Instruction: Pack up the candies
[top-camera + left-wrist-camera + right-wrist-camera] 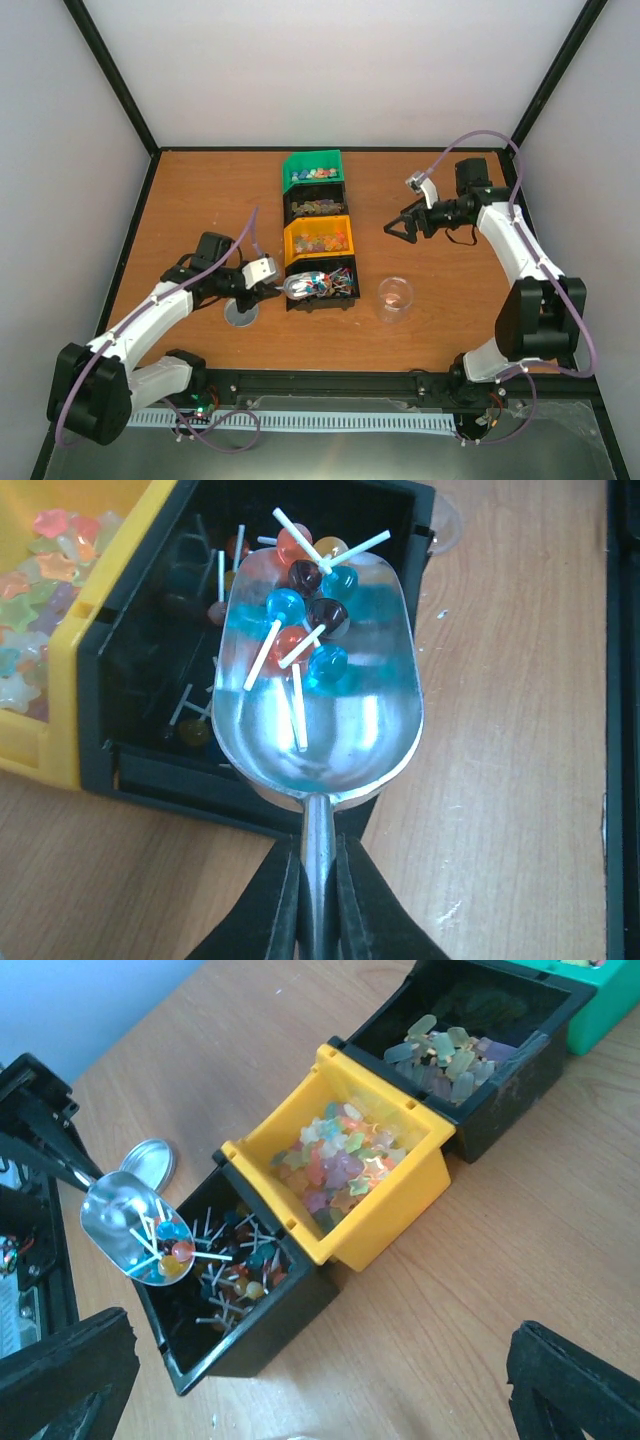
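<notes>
My left gripper (270,283) is shut on the handle of a silver metal scoop (318,705), with a black finger on each side of the handle (318,880). The scoop holds several small lollipop candies (305,610), blue, red and dark brown with white sticks. It hovers over the left edge of the near black bin (338,296), which holds more lollipops (235,1260). The scoop also shows in the right wrist view (125,1225). My right gripper (393,230) is open and empty, in the air to the right of the bins, its black fingertips (70,1370) wide apart.
A row of bins runs away from me: near black, yellow (318,238) with star candies (335,1160), black (316,205), green (313,168). A clear cup (396,297) stands right of the near bin. A round silver lid (240,314) lies under my left wrist.
</notes>
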`<action>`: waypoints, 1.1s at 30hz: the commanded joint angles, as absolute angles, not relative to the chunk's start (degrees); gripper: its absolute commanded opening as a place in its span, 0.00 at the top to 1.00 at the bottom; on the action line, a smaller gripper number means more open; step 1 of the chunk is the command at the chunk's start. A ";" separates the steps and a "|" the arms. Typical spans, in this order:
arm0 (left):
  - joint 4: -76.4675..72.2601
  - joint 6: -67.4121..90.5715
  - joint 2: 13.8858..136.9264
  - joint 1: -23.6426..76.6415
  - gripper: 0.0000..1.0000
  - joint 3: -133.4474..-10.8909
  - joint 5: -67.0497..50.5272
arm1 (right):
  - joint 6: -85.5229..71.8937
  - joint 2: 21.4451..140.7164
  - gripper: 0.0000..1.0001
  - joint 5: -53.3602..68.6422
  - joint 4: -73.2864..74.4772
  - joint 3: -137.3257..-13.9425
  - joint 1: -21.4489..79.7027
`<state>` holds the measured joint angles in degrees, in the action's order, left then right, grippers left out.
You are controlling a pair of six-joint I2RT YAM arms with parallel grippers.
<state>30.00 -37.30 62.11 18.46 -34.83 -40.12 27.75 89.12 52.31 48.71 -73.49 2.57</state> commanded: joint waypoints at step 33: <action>21.57 -32.52 58.54 17.84 0.99 -33.94 -49.56 | 37.88 67.27 0.00 49.88 43.66 -55.42 2.48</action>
<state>21.43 -30.00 59.40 18.35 -33.45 -47.86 33.82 67.57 47.29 42.04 -56.18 2.59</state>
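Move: The glass jar for the candies stands some 27 cm to the right of the left hand, about level with it fore and aft and roughly 6 cm lower. The black lollipop bin, under the loaded scoop, is about 10 cm right and 3 cm ahead; the yellow bin lies about 9 cm right and 13 cm ahead. From the open right hand the jar is about 13 cm back, straight in line sideways and 16 cm below, with the lollipop bin 16 cm left and 11 cm back. The loaded scoop, still pinched in the left hand, is raised about 3.5 cm above the lollipop bin with a slight shift right towards the jar, its mouth tipping up some 10 degrees. Meanwhile the empty right hand, fingers staying wide open, draws back about 6 cm towards the jar, rising a little and partly settling again, its wrist rolling some 15 degrees. ##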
